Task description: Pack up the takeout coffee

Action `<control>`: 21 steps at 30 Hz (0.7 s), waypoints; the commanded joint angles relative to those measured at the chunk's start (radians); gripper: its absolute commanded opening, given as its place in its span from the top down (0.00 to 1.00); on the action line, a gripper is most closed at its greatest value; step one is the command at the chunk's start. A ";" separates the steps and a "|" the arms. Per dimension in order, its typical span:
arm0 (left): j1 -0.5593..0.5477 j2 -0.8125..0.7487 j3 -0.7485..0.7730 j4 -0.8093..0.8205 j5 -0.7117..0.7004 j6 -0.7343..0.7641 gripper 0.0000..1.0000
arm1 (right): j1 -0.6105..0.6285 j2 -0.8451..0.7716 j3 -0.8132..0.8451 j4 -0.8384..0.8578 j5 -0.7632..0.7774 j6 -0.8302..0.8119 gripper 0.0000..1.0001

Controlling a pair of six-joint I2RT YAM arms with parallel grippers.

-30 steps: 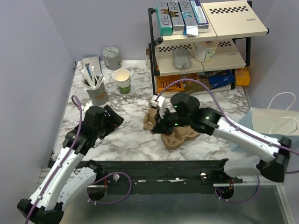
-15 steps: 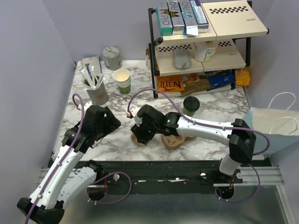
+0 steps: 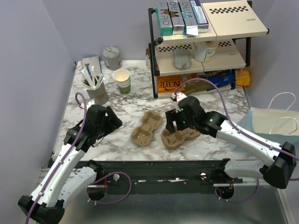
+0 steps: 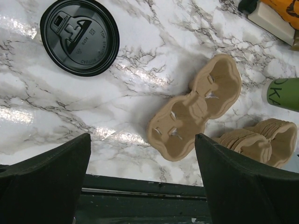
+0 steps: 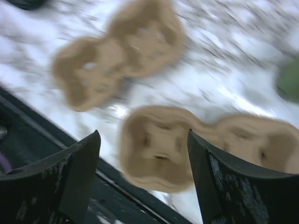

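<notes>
The takeout coffee shows only as a green side at the right edge of the left wrist view and as a green blur in the right wrist view. From above, the right arm hides it. My right gripper hangs open over a stack of brown cup carriers, with nothing between its fingers. A single carrier lies flat on the marble just left of the stack. My left gripper is wide open and empty, left of that single carrier.
A loose black lid lies near the left gripper. Stacked lidless cups, a grey holder of stirrers and a grey canister stand at the back left. A shelf rack is at the back, and a white paper bag on the right.
The right gripper carried one carrier left off the stack, set it on the table, opened, and swung back right over the stack. The left arm barely moved.
</notes>
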 commanded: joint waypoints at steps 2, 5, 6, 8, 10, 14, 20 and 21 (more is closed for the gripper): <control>0.008 0.003 -0.043 0.072 0.070 0.011 0.01 | -0.075 -0.032 -0.144 -0.073 0.067 -0.027 0.17; 0.008 0.009 -0.049 0.089 0.094 0.009 0.01 | -0.108 0.008 -0.153 -0.059 0.032 -0.043 0.18; 0.008 0.014 -0.049 0.092 0.099 0.011 0.01 | -0.112 0.020 -0.155 -0.060 0.030 -0.032 0.19; 0.010 0.020 -0.048 0.091 0.101 0.012 0.01 | -0.121 0.032 -0.169 -0.060 0.042 -0.018 0.19; 0.008 0.023 -0.046 0.091 0.101 0.015 0.01 | -0.128 0.051 -0.179 -0.054 0.058 -0.007 0.19; 0.008 0.023 -0.040 0.088 0.101 0.020 0.01 | -0.146 0.077 -0.195 -0.050 0.085 -0.003 0.19; 0.008 0.022 -0.037 0.085 0.101 0.027 0.01 | -0.163 0.121 -0.199 -0.068 0.125 0.052 0.19; 0.008 0.022 -0.039 0.085 0.099 0.027 0.01 | -0.163 0.129 -0.201 -0.076 0.130 0.083 0.19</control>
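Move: My open right hand is bound for the middle of the cup-tray stack, about 9 cm to its right, only 1 cm or so ahead and roughly 15 cm below. The single tray lies some 9 cm to the right hand's left and 3 cm ahead; the lidded cup stands around 15 cm ahead and 14 cm to its right. From my left hand, the stack is about 32 cm to the right, level fore and aft, some 15 cm lower. I sweep my right hand rightward away from above the single tray and sink it, about 10 cm down and 8 cm right, onto the approach to the stack's middle. The first third is quick, then I ease down. I tilt the fingers steeper and turn them some 10 degrees clockwise, keeping them wide open close over the bridge between the two wells. My open left hand drifts about 2 cm right. ##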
